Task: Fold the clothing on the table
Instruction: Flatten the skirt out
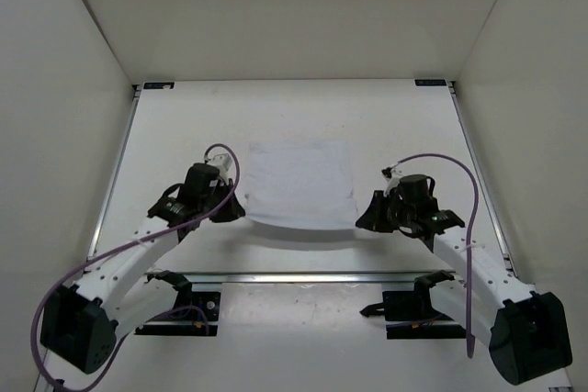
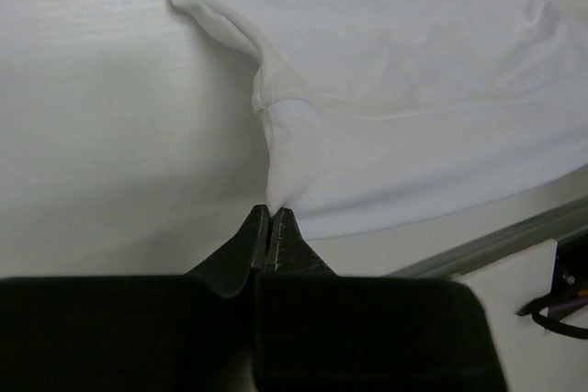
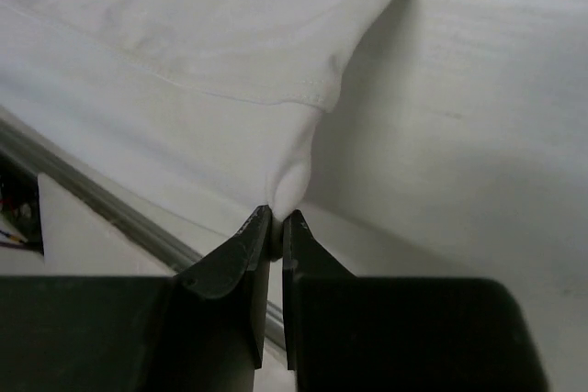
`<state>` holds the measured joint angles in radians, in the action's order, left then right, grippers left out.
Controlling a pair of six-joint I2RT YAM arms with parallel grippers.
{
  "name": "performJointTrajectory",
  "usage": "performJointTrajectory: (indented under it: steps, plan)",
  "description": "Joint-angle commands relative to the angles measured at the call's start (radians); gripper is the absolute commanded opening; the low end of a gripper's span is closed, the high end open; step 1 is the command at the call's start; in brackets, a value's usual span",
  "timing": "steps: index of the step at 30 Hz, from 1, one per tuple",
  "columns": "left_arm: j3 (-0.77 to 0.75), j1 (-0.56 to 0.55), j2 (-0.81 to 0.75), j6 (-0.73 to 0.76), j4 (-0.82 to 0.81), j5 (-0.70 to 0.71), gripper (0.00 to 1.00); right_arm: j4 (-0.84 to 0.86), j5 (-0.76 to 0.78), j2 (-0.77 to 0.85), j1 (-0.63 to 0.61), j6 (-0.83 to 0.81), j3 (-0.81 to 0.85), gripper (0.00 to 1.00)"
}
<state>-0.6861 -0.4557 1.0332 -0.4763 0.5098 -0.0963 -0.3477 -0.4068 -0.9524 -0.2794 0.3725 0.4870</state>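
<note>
The clothing [image 1: 299, 181] is a plain white fabric piece lying mid-table on the white table [image 1: 165, 135], its near edge lifted and sagging between my two arms. My left gripper [image 1: 237, 211] is shut on the near left corner; the left wrist view shows the clothing [image 2: 386, 89] bunched into the closed black fingertips of the left gripper [image 2: 270, 212]. My right gripper [image 1: 363, 222] is shut on the near right corner. In the right wrist view a fold of the clothing [image 3: 211, 34] is pinched between the tips of the right gripper [image 3: 277, 218].
A metal rail [image 1: 303, 275] runs along the table's near edge, also visible as the rail [image 2: 514, 236] and the rail [image 3: 101, 204]. Side rails [image 1: 115, 172] and white walls [image 1: 55, 89] bound the table. Purple cables [image 1: 471, 254] loop off both arms.
</note>
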Motion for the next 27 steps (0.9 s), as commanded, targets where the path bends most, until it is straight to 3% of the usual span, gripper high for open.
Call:
performJointTrajectory:
  steps: [1, 5, 9, 19, 23, 27]
  plan:
    - [0.051, 0.011, -0.162, -0.085, 0.042, 0.014, 0.0, 0.024, -0.024, 0.078, -0.015, 0.117, -0.065, 0.0]
    - [0.094, 0.018, -0.17, -0.097, 0.081, -0.002, 0.0, 0.029, -0.016, 0.107, -0.058, 0.135, -0.09, 0.0]
    - [0.068, 0.026, -0.069, -0.097, 0.049, -0.022, 0.0, 0.055, -0.061, 0.029, 0.003, 0.103, -0.045, 0.0]
    - [-0.254, 0.12, 0.212, 0.004, 0.0, -0.051, 0.0, 0.159, -0.096, -0.322, 0.04, -0.03, 0.345, 0.0]
    - [-0.447, 0.144, 0.364, 0.045, -0.021, -0.051, 0.0, 0.124, -0.049, -0.475, 0.032, -0.101, 0.589, 0.0]
    - [-0.828, 0.164, 0.568, 0.091, 0.07, -0.046, 0.0, 0.049, -0.023, -0.592, 0.086, -0.129, 0.881, 0.0]
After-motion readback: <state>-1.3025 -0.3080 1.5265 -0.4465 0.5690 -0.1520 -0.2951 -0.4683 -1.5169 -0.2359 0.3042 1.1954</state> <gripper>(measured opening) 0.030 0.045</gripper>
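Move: From the left hand, holding the skirt's near left corner, the skirt's far edge has its middle about 23 cm ahead, 14 cm right and 9 cm below; the far left corner lies 23 cm ahead, 1 cm left. From the right hand, holding the near right corner, that middle is some 25 cm ahead, 15 cm left and 7 cm below, the far right corner 25 cm ahead and level sideways. Keeping the skirt's near corners pinched, both hands first finish a short pull back of about 3 cm, then sweep forward together and climb, towards and over the skirt's far part. The left ends some 13 cm ahead of where it began and 7 cm higher, the right 16 cm ahead and 10 cm higher, its fingers tipping up slightly; the hands draw a little closer together. ##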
